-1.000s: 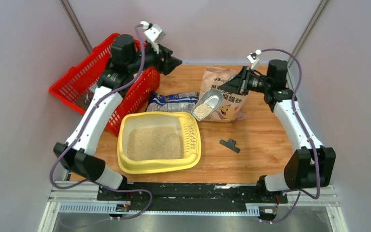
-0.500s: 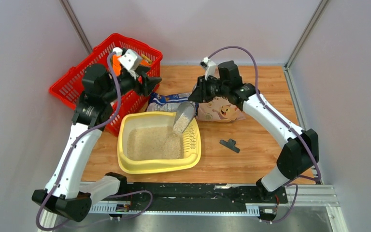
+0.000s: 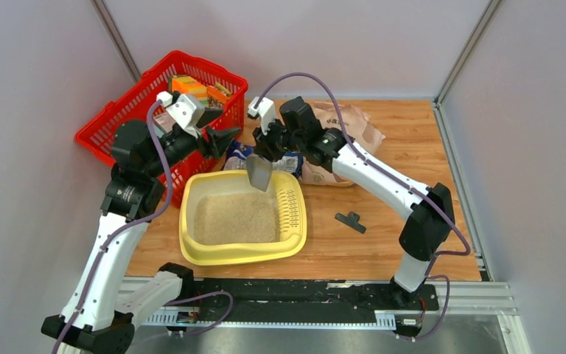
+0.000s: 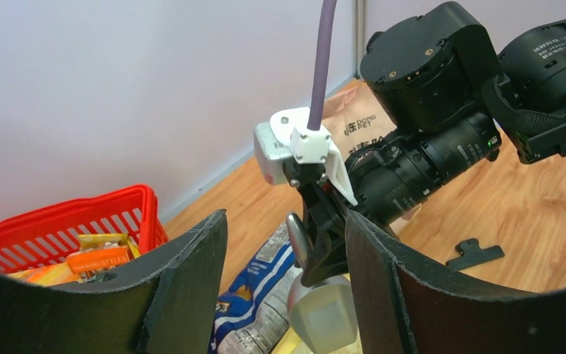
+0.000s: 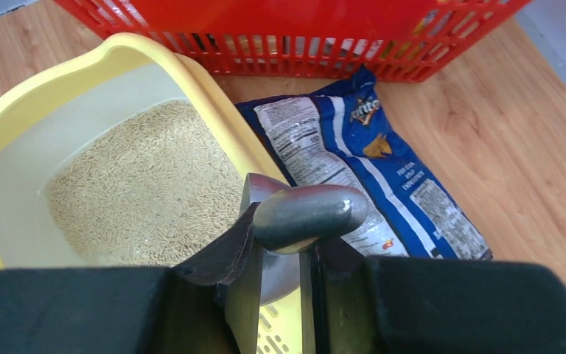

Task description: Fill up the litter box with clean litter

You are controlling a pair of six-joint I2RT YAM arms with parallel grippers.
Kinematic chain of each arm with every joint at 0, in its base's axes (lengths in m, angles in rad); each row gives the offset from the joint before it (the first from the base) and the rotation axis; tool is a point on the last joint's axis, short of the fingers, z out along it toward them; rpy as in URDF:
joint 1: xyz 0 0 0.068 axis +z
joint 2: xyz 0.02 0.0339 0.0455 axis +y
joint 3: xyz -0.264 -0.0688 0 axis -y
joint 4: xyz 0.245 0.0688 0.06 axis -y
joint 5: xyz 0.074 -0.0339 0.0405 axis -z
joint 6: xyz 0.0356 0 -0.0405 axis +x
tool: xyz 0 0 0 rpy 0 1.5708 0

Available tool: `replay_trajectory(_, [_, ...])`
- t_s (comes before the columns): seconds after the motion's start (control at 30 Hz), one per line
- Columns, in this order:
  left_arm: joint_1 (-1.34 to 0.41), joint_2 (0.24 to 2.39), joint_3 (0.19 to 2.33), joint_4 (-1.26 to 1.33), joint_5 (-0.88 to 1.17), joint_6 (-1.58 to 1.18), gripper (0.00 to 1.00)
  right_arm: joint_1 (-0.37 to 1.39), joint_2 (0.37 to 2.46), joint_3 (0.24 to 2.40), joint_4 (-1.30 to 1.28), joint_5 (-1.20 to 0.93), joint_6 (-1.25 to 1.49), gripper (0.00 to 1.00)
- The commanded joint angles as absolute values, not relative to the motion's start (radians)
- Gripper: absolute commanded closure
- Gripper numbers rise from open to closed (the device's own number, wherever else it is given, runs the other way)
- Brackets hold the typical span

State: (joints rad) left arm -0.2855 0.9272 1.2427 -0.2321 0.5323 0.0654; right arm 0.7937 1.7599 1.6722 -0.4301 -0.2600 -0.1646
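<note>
The pale-yellow litter box (image 3: 242, 255) sits at the table's middle, with clean litter (image 3: 236, 218) covering its floor. My right gripper (image 3: 267, 152) is shut on the handle of a metal scoop (image 3: 259, 175), which is tipped mouth-down over the box's far edge. In the right wrist view the scoop handle (image 5: 309, 212) is clamped in the gripper (image 5: 289, 230), above the box rim (image 5: 212, 94) and litter (image 5: 147, 193). My left gripper (image 3: 225, 136) is open and empty, held in the air by the basket and facing the scoop (image 4: 324, 313). The tan litter bag (image 3: 348, 130) lies behind the right arm.
A red mesh basket (image 3: 129, 118) holding packets stands tilted at the back left. A blue-and-white printed bag (image 5: 368, 169) lies between basket and box. A small black clip (image 3: 350, 220) lies on the wood to the right of the box.
My right arm has swung left from the tan bag, carrying the loaded scoop and tipping it over the box. My left arm has drawn back toward the basket.
</note>
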Motion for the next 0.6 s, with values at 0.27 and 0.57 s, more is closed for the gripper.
replay_trajectory(0.27, [-0.304, 1.137, 1.341, -0.213, 0.669, 0.061, 0.33, 0.414, 1.304, 1.651, -0.612, -0.362, -0.072, 1.00])
replay_trajectory(0.57, [-0.423, 1.299, 1.430, -0.173, 0.687, 0.084, 0.36, -0.121, 1.057, 1.407, -1.059, -0.481, -0.178, 1.00])
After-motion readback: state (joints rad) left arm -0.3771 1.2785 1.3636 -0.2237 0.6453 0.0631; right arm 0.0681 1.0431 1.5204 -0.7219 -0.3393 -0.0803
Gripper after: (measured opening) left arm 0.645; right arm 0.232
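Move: The litter bag's middle lies about 20 cm to the right of the scoop-holding right gripper, 7 cm farther out and 13 cm lower. The litter box's middle is some 10 cm back, 7 cm left and 23 cm below that hand; the blue bag is 8 cm ahead, level sideways and 23 cm down. From the empty left gripper, the litter bag is roughly 13 cm ahead, 26 cm right and 31 cm lower. Sweep the right gripper, still gripping the scoop, away from the litter box about 30 cm to the right and some 15 cm up, past the litter bag to its right side, turning the wrist roughly 40 degrees clockwise. Meanwhile bring the open left gripper right, down and forward towards the litter bag, tipping it slightly downward. ##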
